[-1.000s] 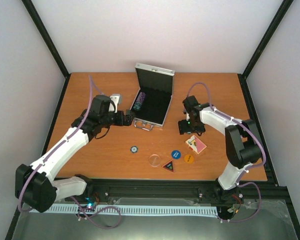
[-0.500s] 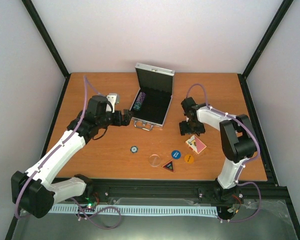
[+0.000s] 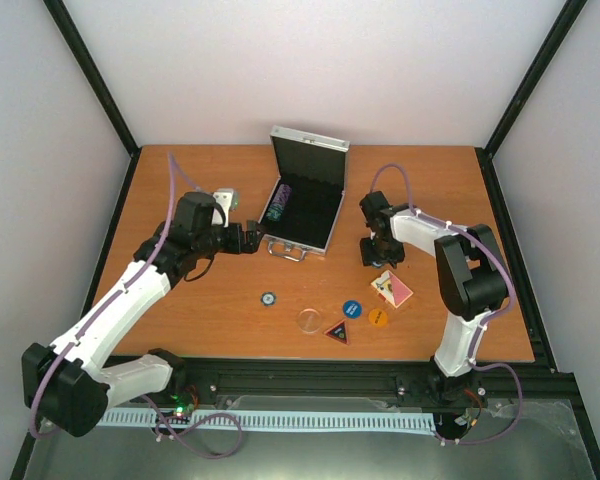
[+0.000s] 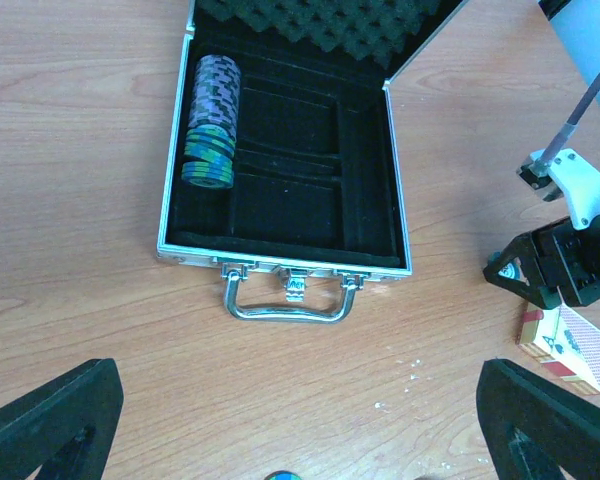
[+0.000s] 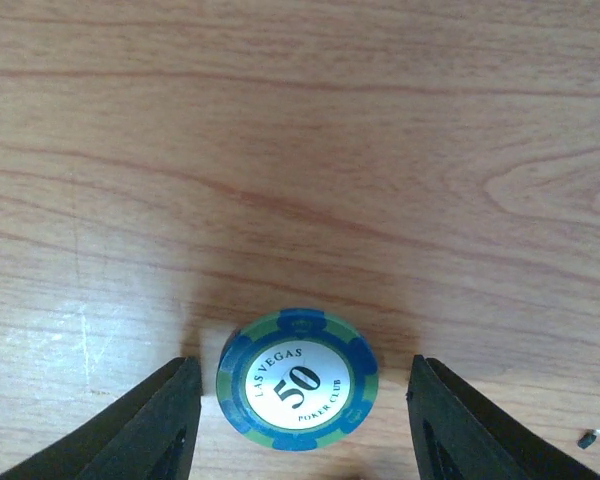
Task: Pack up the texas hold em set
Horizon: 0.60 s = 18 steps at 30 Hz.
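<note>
The silver case (image 3: 305, 212) lies open with its lid (image 3: 310, 146) raised, and a row of poker chips (image 4: 212, 120) partly fills its left slot. My left gripper (image 4: 300, 420) is wide open just left of the case handle (image 4: 288, 305), holding nothing. My right gripper (image 5: 302, 400) points down at the table right of the case. A blue-and-green "50" chip (image 5: 297, 378) sits between its fingers (image 5: 160, 420) with a gap on each side. In the top view my right gripper (image 3: 375, 250) hides this chip. The red-backed card deck (image 3: 392, 288) lies just in front of it.
Towards the near edge lie a loose chip (image 3: 268, 298), a clear round button (image 3: 309, 320), a dark triangular button (image 3: 338, 331), a blue round button (image 3: 352, 309) and an orange one (image 3: 378, 317). Black frame posts stand at the table's back corners.
My right gripper's jaws have narrowed around the chip, and the arm has shifted slightly back and left. My left arm moved a little away from the case handle, its jaws still wide.
</note>
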{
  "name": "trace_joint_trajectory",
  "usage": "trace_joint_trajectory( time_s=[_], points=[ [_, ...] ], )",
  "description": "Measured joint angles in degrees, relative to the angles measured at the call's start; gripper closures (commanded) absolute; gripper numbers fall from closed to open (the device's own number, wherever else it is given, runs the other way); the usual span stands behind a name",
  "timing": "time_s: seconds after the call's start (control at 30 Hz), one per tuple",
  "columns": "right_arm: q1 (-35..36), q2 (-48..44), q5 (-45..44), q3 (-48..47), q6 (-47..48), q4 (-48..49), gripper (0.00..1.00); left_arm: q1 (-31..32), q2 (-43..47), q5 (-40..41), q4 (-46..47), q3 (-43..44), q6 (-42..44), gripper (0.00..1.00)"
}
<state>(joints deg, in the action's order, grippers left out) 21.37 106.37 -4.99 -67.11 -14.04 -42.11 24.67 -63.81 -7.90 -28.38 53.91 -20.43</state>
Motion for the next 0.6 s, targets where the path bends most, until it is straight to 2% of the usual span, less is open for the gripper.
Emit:
trace_joint_trajectory(
  time_s=[0.07,0.17,0.23,0.3,0.6],
  points=[
    [0.0,-0.1,0.0,0.1,0.0,0.1,0.43,0.0,0.2,0.0,-0.1,0.0,0.0,0.0],
    [0.0,-0.6,-0.1,0.8,-0.1,0.2,0.55,0.0,0.3,0.1,-0.1,0.0,0.0,0.0],
    [0.0,-1.1,-0.2,1.4,-0.4,0.0,0.6,0.0,0.3,0.1,-0.1,0.0,0.0,0.0],
    [0.0,-1.2,-0.2,1.7,-0.3,-0.1,0.7,0.0,0.3,0.1,-0.1,0.0,0.0,0.0],
    [0.0,-1.7,-0.2,1.9,-0.4,-0.2,0.73,0.0,0.4,0.3,-0.1,0.0,0.0,0.0]
  ],
)
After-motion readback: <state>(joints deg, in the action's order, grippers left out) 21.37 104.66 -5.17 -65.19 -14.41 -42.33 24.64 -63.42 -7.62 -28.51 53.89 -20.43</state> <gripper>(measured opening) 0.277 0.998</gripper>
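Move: The 50 chip lies flat right under the right hand, between its half-open fingertips, about 1 cm below the hand point. From that hand the card box is some 7 cm back and 4 cm to the right, and the blue disc about 12 cm back and 6 cm to the left. The open case's middle is roughly 11 cm ahead and 19 cm left. From the left hand the chip is some 28 cm to the right, 3 cm ahead and 20 cm below. Back about 1 cm and barely to the right, staying low at the table, the right hand slides over the 50 chip while its fingers close from a bit over half open to about a quarter. The left finger comes up against the chip's left edge and pushes it rightwards; the right fingertip ends over the top of the chip's right part. The wrist doesn't turn. ##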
